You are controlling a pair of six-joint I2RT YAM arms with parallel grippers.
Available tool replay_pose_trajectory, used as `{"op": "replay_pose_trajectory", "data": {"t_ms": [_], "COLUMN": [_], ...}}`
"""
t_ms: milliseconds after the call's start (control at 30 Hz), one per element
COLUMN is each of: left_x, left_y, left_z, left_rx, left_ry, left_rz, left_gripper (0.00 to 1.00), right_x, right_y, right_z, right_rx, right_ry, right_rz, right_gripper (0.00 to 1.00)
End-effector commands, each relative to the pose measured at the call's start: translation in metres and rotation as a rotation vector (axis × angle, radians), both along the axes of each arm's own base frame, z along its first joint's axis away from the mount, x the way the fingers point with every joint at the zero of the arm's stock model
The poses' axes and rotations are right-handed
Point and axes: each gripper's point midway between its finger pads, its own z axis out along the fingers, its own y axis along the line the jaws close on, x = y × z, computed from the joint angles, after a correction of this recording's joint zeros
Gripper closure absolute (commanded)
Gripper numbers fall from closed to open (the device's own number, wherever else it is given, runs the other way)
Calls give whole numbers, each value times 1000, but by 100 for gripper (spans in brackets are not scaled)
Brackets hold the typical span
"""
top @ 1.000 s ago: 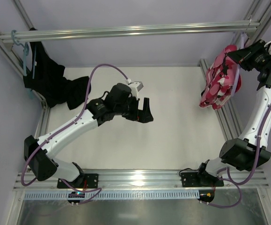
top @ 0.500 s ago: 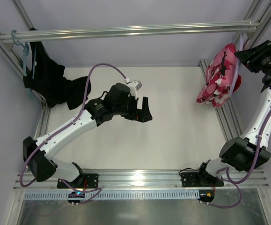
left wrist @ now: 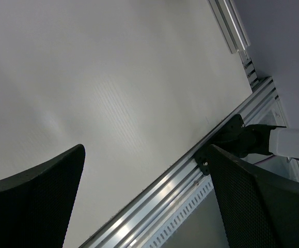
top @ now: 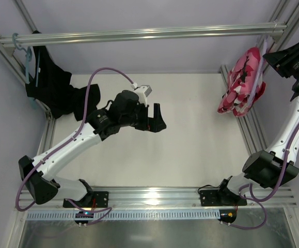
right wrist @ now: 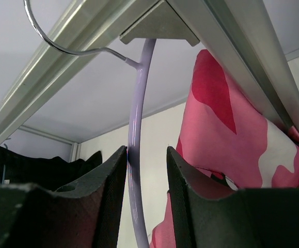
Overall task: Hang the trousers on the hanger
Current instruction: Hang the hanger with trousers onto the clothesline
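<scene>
The pink camouflage trousers [top: 242, 82] hang draped over the pale lilac hanger [top: 263, 58] at the back right, and its hook sits on the overhead rail [top: 139, 35]. My right gripper [top: 279, 56] is open beside them. In the right wrist view the hanger's arm [right wrist: 137, 119] runs down between the fingers of my right gripper [right wrist: 145, 152], against the left pad and clear of the right one. The trousers [right wrist: 226, 129] hang just to the right. My left gripper [top: 158, 120] hovers open over the middle of the white table [left wrist: 113, 77], and in its own wrist view that gripper [left wrist: 145, 150] is empty.
A plain black garment [top: 56, 93] hangs from a teal hanger [top: 25, 57] at the back left corner. Aluminium frame rails run along the right side [top: 245, 132] and the near edge [top: 154, 196] of the table.
My right gripper has opened off the hanger and drawn back to the right. The trousers swung slightly and hang on their own. The left arm shifted a little to the left.
</scene>
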Motion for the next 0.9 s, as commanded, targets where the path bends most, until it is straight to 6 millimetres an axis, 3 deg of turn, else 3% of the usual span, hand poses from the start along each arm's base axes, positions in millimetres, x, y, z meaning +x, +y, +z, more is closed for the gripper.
{"op": "replay_pose_trajectory", "data": {"t_ms": [0, 133, 267, 500, 767, 867], "left_x": [2, 2, 3, 12, 15, 15], "left_y": [0, -1, -1, 6, -4, -7], "left_z": [25, 26, 24, 19, 24, 23], "left_rx": [-43, -51, -50, -3, -15, -17], "left_ry": [-42, -39, -41, -65, -87, -86], "left_rz": [15, 16, 17, 62, 20, 5], "left_gripper": [0, 0, 0, 0, 0, 0], "right_x": [-3, -3, -10, -16, -9, -10], "right_y": [-1, -1, 2, 2, 38, 45], "right_z": [30, 30, 29, 23, 15, -5], "right_rx": [-39, -35, -45, -43, -85, -91], "right_ry": [-68, -68, -71, -36, -38, -11], "right_rz": [-18, -15, -28, -64, -28, -67], "right_gripper": [61, 61, 51, 50, 39, 37]}}
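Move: The hanger's shaft stands almost at the right hand's fingertips, within the gap between them, about 1 cm ahead and 1 cm to the left at the same height. The clothesline crosses some 8 cm ahead and 5 cm above, level sideways, and the trousers' middle lies roughly 5 cm ahead, 3 cm to the left and 18 cm below. From the left hand the shaft is about 40 cm to the right, 15 cm ahead and 17 cm higher. Upward by about a centimetre at first, the right hand nearly stops just short of the clothesline, then sweeps left about 5 cm in the last third, sinking a little at the end. Its already parted fingers open wider around the hanger's shaft without closing on it again, and the wrist keeps its attitude; whether a finger bears on the shaft can't be seen. ##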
